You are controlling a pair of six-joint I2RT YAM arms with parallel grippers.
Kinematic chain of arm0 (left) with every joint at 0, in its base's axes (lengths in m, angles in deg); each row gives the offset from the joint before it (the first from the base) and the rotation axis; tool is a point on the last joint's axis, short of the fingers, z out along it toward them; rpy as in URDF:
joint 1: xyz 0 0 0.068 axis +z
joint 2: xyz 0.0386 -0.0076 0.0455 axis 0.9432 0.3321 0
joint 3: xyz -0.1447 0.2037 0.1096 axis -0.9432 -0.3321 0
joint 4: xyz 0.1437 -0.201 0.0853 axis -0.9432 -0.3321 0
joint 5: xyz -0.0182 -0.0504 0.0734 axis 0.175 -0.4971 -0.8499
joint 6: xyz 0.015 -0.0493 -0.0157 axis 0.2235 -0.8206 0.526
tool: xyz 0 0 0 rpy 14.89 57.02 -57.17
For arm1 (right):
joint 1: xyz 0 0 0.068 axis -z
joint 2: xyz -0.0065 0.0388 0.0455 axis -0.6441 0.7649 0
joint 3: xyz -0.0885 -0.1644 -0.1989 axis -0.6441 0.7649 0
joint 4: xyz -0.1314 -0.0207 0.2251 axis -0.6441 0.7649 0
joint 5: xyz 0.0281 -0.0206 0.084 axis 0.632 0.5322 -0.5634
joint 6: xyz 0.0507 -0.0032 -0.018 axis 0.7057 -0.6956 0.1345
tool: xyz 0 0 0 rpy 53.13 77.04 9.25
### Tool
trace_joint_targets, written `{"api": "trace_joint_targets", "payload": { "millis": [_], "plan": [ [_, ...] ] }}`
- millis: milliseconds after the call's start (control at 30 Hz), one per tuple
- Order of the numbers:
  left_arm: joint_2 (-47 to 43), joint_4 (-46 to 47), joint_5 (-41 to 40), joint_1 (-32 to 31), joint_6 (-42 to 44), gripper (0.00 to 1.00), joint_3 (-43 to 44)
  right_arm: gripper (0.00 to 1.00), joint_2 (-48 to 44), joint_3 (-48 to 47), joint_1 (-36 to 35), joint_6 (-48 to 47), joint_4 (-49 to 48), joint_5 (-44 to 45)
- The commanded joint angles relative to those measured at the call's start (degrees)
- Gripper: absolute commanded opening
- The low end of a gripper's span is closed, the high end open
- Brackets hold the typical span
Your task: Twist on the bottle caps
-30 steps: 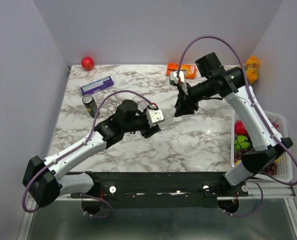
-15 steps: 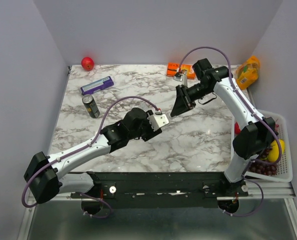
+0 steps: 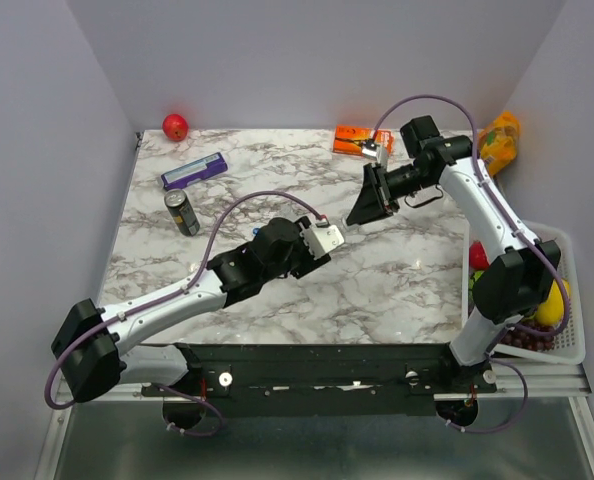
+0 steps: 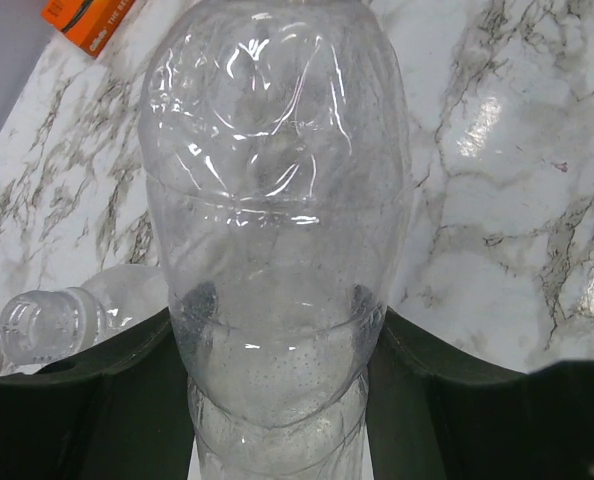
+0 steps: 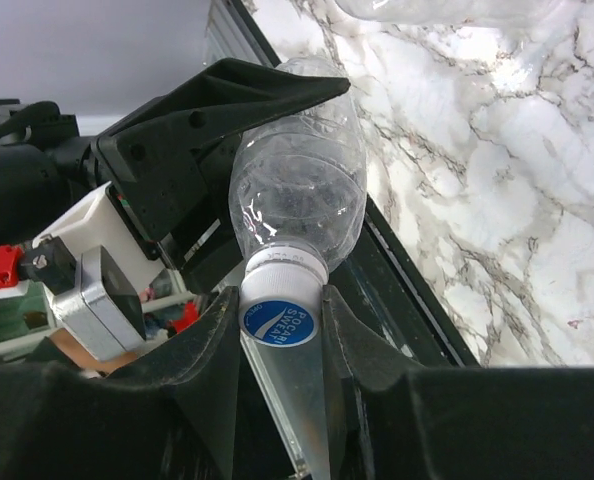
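Observation:
A clear bottle (image 4: 277,200) is held off the table, and my left gripper (image 4: 277,325) is shut on its lower body. The same bottle (image 5: 297,190) points its neck at my right gripper (image 5: 282,315), which is shut on the blue-topped, white-sided bottle cap (image 5: 280,322) sitting on that neck. In the top view the left gripper (image 3: 329,238) and right gripper (image 3: 358,214) meet over the table's middle. A second bottle (image 4: 72,315), its neck open, lies on the marble to the left. Part of that same second bottle (image 5: 447,8) shows at the upper edge of the right wrist view.
A dark can (image 3: 181,211) and a purple box (image 3: 194,170) sit at the back left, a red apple (image 3: 175,126) in the far corner. An orange box (image 3: 357,139) lies behind the right gripper. A white basket (image 3: 580,330) of fruit stands at the right edge.
The right arm has swung its elbow back and turned its wrist while staying on the bottle's neck. The left arm has lowered the bottle slightly.

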Motion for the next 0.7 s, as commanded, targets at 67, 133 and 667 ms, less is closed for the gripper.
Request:
{"api": "trace_joint_targets", "payload": {
  "millis": [67,133,667],
  "plan": [
    [1.5,8.84,-13.62,-2.88,0.1,0.0,2.25,0.02,-3.15,7.98,-0.39,6.01,2.24,-10.5],
    [1.68,8.57,-12.47,-2.88,-0.95,0.0,2.52,0.11,-2.45,3.34,-0.13,4.52,2.06,-9.79],
    [-0.17,10.41,29.0,7.23,-19.15,0.0,1.99,0.72,-24.58,16.49,3.83,-7.71,-40.36,-3.03]
  ]
}}
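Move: The cap on the bottle I hold in my left hand is still between my right fingertips, practically at the hand point. From my left hand, that cap is about 7 cm to the right, 7 cm up and 1 cm ahead. The open bottle stands some 11 cm ahead of my right hand, 14 cm left and 16 cm below; the loose cap is roughly 14 cm ahead, 22 cm left and 26 cm down. I let go of the cap: after a dip of about a centimetre by both hands, my right fingers spread and the hand climbs about 8 cm off the cap, swinging out and back again, easing a little right and rolling some 40 degrees. My left hand keeps its grip on the bottle, carries it 2 cm or so right and up, and tilts its capped end upward. ##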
